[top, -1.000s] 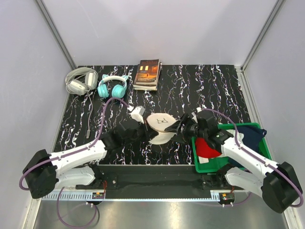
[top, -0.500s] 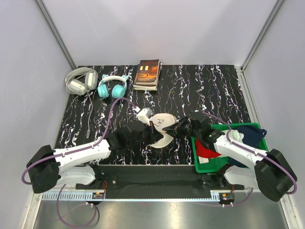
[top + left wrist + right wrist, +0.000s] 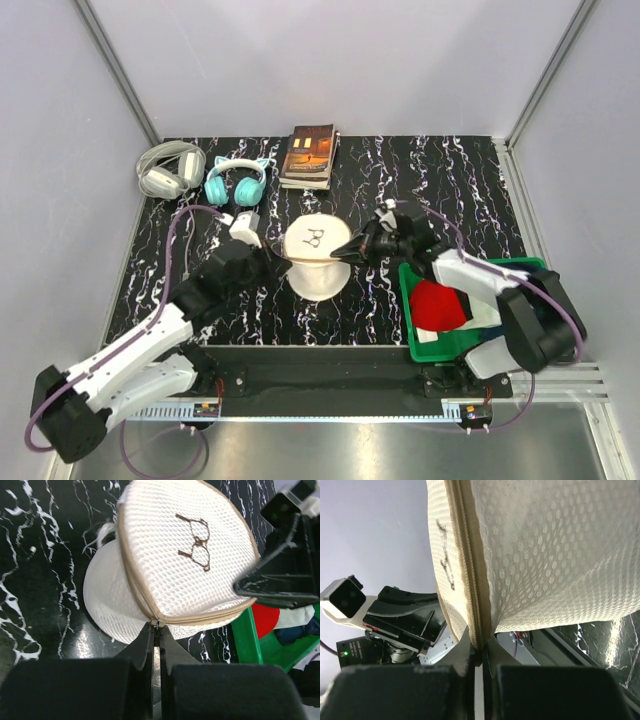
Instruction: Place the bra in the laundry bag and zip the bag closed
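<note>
The laundry bag, a round cream mesh pouch with a small black drawing on its face, sits between both grippers at the table's middle. My left gripper is on its left side. In the left wrist view that gripper is shut on the zip pull at the tan rim. My right gripper is on the bag's right side. In the right wrist view it is shut on the zip rim, with mesh bulging above. The bra is hidden.
A green bin at the near right holds a red cloth, and the right arm lies over it. White-grey headphones, teal headphones and a book lie along the back of the black marbled table.
The right gripper has shut on the bag's rim. The left arm swung left and back, carrying the zip pull, and the bag shifted left and away from the bin.
</note>
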Motion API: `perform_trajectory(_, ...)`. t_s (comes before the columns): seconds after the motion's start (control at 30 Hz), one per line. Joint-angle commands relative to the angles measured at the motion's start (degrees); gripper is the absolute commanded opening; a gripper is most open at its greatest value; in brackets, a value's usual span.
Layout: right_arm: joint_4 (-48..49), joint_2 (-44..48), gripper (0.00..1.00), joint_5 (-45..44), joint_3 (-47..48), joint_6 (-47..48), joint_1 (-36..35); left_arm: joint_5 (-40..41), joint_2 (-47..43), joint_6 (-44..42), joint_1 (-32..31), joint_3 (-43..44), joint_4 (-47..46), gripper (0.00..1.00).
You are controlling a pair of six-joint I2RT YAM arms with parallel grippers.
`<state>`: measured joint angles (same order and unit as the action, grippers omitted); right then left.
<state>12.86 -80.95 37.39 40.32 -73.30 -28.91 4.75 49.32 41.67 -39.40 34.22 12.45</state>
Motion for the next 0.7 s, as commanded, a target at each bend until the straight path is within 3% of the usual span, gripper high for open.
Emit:
perform_trajectory(0.0, -0.38, -9.2, 0.0, 11.56, 8.62, 10.62, 1.31, -4.39, -4.41, -4.14, 1.69, -0.73, -3.02, 0.0)
perform_trajectory(0.07, -4.83, -11.59, 0.1, 10.35, 13.88, 13.51, 1.22, -8.0, -3.54, -2.3, -0.31, -0.82, -4.97, 0.0)
perform_trajectory(0.13, -10.03, -13.88, 0.42, 7.63, 17.33, 16.07, 1.31, -5.22, -2.04, -1.07, -3.13, -0.03, -6.47, 0.0)
perform_trajectory(0.23, -16.19, -12.93, 0.7, -0.35, 18.05, 17.84, 1.22, -2.39, 2.26, 2.25, -6.65, 1.29, -8.14, 0.0)
perform_trajectory(0.33, -20.59, -7.92, 0.85, -7.56, 13.66, 19.59, 1.31, -0.02, 6.66, 5.86, -7.89, 2.69, -8.4, 0.0)
perform_trajectory(0.47, -22.45, 1.46, 0.96, -10.49, 2.79, 18.38, 1.31, 1.66, 12.27, 5.88, -10.95, 5.06, -9.63, 0.0)
perform_trajectory(0.67, -17.98, 13.6, 0.91, -8.91, -4.37, 8.62, 1.13, 2.1, 15.1, 6.23, -14.04, 5.6, -12.09, 0.0)
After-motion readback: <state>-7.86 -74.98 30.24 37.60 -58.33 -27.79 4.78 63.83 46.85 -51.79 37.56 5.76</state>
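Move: Both shut hands already pinch the laundry bag's zip rim, the left at its near left corner and the right at its right side. The bag's middle lies about 8 cm right, 3 cm ahead and 5 cm below the left hand, and some 4 cm left, level and 5 cm below the right. Turquoise headphones lie about 26 cm ahead and 16 cm left of the left hand; the green bin's middle is about 16 cm back and 45 cm right of the right hand. The right hand first carries on forward about 4 cm and a little left, its fingers opening wide on the way to let go of the bag's rim, then draws back some 7 cm, right and down away from the pinch, rolling its left side down about 15 degrees. The left hand keeps its shut pinch on the zip rim and, after a small lift, travels right about 8 cm along the bag's near side, ending a little back and lower and turned some 10 degrees clockwise. ##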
